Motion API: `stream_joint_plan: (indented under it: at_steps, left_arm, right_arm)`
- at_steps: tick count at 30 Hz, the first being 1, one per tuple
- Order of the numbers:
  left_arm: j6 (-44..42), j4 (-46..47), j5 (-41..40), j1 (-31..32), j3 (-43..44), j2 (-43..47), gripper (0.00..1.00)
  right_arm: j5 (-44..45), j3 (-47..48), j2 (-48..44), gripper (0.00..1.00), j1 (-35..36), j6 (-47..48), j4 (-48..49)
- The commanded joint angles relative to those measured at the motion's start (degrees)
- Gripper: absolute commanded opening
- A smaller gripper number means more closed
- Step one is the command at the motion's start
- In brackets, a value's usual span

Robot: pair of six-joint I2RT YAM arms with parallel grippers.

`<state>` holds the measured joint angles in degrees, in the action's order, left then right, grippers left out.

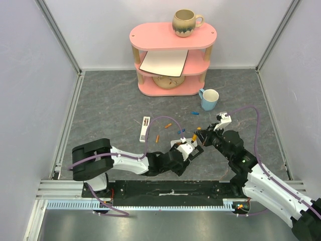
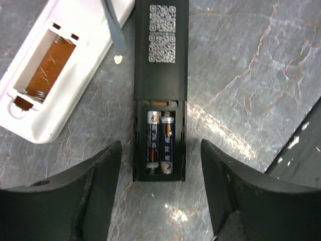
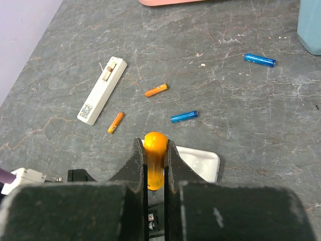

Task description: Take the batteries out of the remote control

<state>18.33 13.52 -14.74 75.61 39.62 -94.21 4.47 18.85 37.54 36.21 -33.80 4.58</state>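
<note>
A black remote (image 2: 161, 75) lies with its back open, and two dark blue batteries (image 2: 159, 143) sit side by side in the compartment. My left gripper (image 2: 160, 186) is open, with its jaws on either side of the remote's near end and apart from it. A white remote (image 2: 55, 75) beside it has an empty compartment. My right gripper (image 3: 155, 150) is shut on the orange-handled screwdriver (image 3: 155, 165), held upright above the remotes; its blade (image 2: 113, 27) shows over the white remote. Loose orange batteries (image 3: 156, 90) and blue batteries (image 3: 184, 116) lie on the table.
A slim white remote (image 1: 145, 128) lies left of the loose batteries. A blue cup (image 1: 209, 99) stands behind the right arm. A pink shelf (image 1: 170, 55) at the back holds a mug (image 1: 185, 22), a board and a bowl.
</note>
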Motion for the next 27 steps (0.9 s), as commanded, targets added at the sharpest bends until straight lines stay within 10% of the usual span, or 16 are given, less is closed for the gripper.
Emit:
stream_joint_plan:
  at_steps: [1,14,27]
  left_arm:
    - [0.04,-0.95,-2.57,0.41,-0.24,-3.43,0.66]
    - [2.76,-4.29,-6.08,1.11,-5.51,0.17,0.65]
    - [3.73,-0.78,-4.07,2.61,-6.57,-2.82,0.25]
  right_arm:
    - [0.19,-1.10,-1.85,0.00,-0.17,0.67,-0.18]
    - [-6.38,-5.84,-4.14,0.00,-0.08,0.41,4.29]
    - [-8.60,-9.10,-1.32,0.00,0.18,-1.71,10.72]
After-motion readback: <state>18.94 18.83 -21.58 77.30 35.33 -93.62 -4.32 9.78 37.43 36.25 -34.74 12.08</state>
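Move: The left hand's open fingers straddle the battery end of the black remote: its battery bay is only about 1 cm ahead, 1 cm right and 1 cm below, with the opened white remote some 9 cm ahead and 3 cm right. From the right hand, which holds the screwdriver, that bay is roughly 4 cm back, 4 cm left and 15 cm below; the white remote lies about 5 cm ahead and 2 cm left, the near blue battery some 13 cm ahead and 4 cm left, both on the table. Low over the table, the left hand edges forward a little, then shifts about 1.5 cm left, its fingers closing from both sides to pinch the battery end of the black remote and keep it in place. Meanwhile the right hand, still gripping the orange screwdriver, sinks about 4 cm while drawing back some 3 cm and, late on, slightly left, turning just under 10 degrees counter-clockwise, to bring the blade tip to the inner end of the right-hand battery beside the bay's edge. ##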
